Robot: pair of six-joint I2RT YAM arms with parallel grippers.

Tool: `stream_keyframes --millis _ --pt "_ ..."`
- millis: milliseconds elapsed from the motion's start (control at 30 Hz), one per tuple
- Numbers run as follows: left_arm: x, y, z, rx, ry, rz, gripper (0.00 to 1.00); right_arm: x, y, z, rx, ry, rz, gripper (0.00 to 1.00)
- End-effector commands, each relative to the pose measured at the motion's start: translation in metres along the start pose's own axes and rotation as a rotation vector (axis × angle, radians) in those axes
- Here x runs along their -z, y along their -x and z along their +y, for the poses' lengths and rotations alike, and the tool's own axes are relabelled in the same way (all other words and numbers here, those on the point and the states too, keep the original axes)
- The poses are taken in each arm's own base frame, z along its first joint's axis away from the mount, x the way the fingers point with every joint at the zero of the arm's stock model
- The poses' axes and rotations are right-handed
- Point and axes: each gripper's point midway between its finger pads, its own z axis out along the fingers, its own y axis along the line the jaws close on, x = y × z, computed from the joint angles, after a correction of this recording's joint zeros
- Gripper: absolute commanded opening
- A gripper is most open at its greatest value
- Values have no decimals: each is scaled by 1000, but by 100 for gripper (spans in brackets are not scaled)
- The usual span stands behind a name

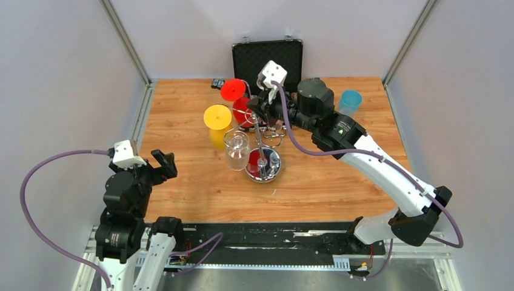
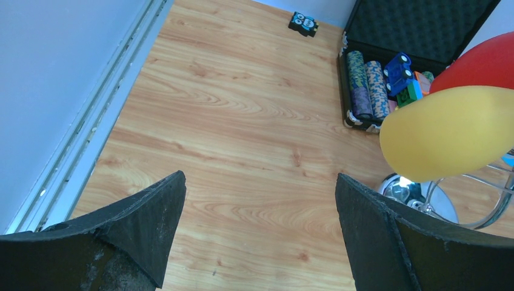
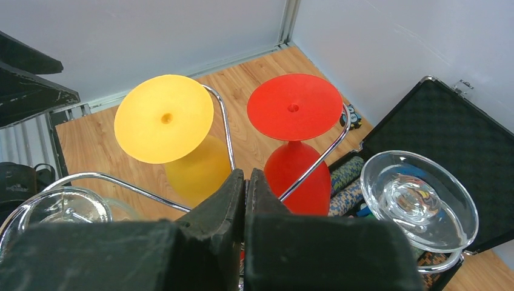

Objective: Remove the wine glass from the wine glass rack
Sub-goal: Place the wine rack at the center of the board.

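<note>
The chrome wine glass rack (image 1: 264, 167) stands mid-table, its wire arms (image 3: 226, 130) carrying upside-down wine glasses: a yellow one (image 1: 217, 117) (image 3: 163, 118), a red one (image 1: 233, 89) (image 3: 295, 108), and clear ones (image 1: 236, 148) (image 3: 418, 200). My right gripper (image 1: 253, 112) (image 3: 247, 176) is shut, its tips right over the hub where the arms meet; whether it pinches a wire I cannot tell. My left gripper (image 1: 160, 168) (image 2: 259, 179) hovers open and empty over bare wood, left of the rack, with the yellow glass (image 2: 448, 130) to its right.
An open black chip case (image 1: 267, 57) (image 2: 418, 36) stands at the back behind the rack. A blue cup (image 1: 350, 100) sits at the back right. A small black object (image 1: 217, 83) lies near the back wall. A metal rail runs along the table's left edge.
</note>
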Motion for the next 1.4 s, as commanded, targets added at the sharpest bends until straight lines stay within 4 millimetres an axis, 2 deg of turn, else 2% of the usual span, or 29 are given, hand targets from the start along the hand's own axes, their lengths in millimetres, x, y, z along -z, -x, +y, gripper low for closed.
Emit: stream_keyframes --millis 0,467,967,1367 --pt "0 4 1 1 6 -22 100 73 162 -15 114 -106 -555 0" --pt "0 5 0 -2 -3 -24 100 75 145 -20 91 -128 -556 0" --pt "0 5 -1 -3 -7 -24 100 71 115 -24 47 -149 -507 0" --pt "0 5 -2 -4 -10 -22 100 60 72 -21 -3 -144 -447 0"
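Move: The right gripper still holds the top of the wine rack, its base just off the board; the spot for it lies about 3 cm to the hand's right and 39 cm below. Level with the hand and 13 cm left hangs the yellow glass; the red glass is 8 cm ahead and 8 cm left. The open case lies about 27 cm ahead, 6 cm right. From the left gripper, the spot is roughly 10 cm ahead, 30 cm right and 28 cm down. Keep the right gripper shut on the rack's top and lower it briskly, some 4 cm straight down, to bring the base onto the board. Then, nearly level, ease the hand about 2 cm to the right, turning it some 5 degrees clockwise by the end, drawing the rack's top over its base without letting go. ##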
